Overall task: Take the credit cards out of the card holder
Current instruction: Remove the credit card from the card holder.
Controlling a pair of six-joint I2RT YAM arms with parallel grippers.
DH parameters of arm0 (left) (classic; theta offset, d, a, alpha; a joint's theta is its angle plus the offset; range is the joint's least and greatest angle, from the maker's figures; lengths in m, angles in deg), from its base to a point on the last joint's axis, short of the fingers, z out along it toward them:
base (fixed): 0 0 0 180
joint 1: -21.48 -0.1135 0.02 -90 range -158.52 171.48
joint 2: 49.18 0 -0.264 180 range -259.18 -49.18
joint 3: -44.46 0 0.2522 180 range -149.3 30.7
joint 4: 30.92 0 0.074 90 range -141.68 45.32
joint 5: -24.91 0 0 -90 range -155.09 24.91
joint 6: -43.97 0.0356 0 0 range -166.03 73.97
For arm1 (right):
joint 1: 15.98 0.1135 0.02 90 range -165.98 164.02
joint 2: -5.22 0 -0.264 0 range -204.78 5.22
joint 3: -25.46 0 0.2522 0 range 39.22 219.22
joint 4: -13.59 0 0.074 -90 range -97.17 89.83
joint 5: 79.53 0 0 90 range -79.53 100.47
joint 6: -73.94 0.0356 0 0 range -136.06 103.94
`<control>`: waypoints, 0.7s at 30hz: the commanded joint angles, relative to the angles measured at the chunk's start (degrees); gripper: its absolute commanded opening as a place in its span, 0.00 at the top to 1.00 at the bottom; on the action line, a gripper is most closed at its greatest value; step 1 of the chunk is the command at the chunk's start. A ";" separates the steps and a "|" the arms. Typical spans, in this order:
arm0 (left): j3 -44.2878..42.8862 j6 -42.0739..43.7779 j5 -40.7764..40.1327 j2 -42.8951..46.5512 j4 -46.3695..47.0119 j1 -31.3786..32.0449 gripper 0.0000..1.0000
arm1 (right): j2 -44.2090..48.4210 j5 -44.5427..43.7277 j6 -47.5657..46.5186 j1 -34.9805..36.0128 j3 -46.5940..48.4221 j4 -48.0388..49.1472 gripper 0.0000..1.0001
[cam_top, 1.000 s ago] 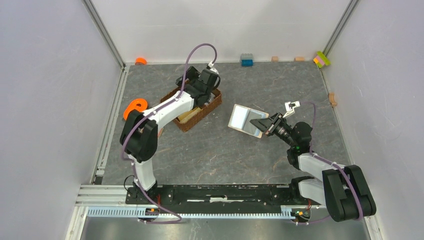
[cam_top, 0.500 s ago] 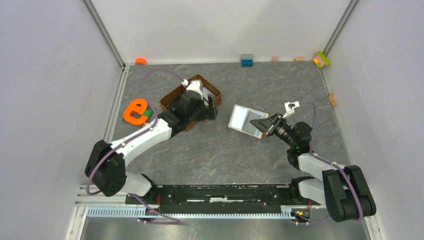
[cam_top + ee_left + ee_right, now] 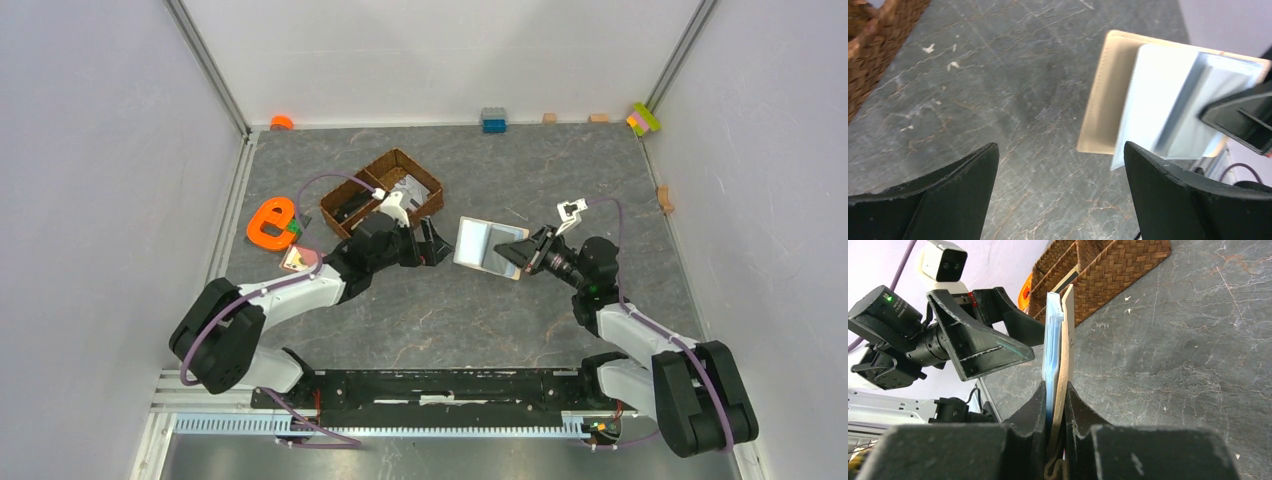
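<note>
The beige card holder (image 3: 478, 243) is held off the table by my right gripper (image 3: 517, 252), which is shut on its right edge. It hangs open, its shiny clear sleeves (image 3: 1168, 105) facing up. In the right wrist view the card holder (image 3: 1064, 340) is edge-on, pinched between the fingers of the right gripper (image 3: 1057, 405). My left gripper (image 3: 437, 244) is open just left of the holder, apart from it. Only bare table lies in the gap of the left gripper (image 3: 1063, 165). A small pinkish credit card (image 3: 298, 259) lies on the table beside the left arm. I cannot tell whether the sleeves hold cards.
The brown wicker basket (image 3: 352, 185) stands behind the left gripper, with a pale flat thing (image 3: 411, 189) in its right compartment. An orange letter toy (image 3: 268, 222) lies at the left. Small blocks (image 3: 492, 119) line the back wall.
The left arm swung off the basket and came down to the right, ending with its open gripper beside the card holder. The right gripper shifted the holder slightly left.
</note>
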 commanded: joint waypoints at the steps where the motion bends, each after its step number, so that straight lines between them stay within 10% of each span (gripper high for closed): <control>1: 3.88 -3.22 6.50 2.77 14.69 -0.35 0.00 | 0.00 0.82 -0.56 0.67 1.52 2.90 0.98; 21: 6.32 -3.90 14.97 1.24 26.36 -0.53 0.00 | -3.72 6.84 6.01 4.30 0.88 14.77 0.99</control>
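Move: The card holder, pinched in the right gripper, has its middle about 10 cm right of the open left hand, straight across and roughly level; its near edge is only some 4 cm off. The left gripper it is being brought to lies about 13 cm left of the right hand, 1 cm farther out and nearly level. The basket sits roughly 10 cm ahead, 12 cm left and 8 cm below the left hand. The card holder, still pinched at its right part, is carried about 3 cm left and 2 cm back by the right hand, dipping slightly, then rising, and turning a little counter-clockwise. The left hand comes to meet it wide open, rising some 4 cm while moving 3 cm right and 2 cm back; its wrist rolls left side down and swings about 10 degrees clockwise towards the loose page. No touch can be made out. ##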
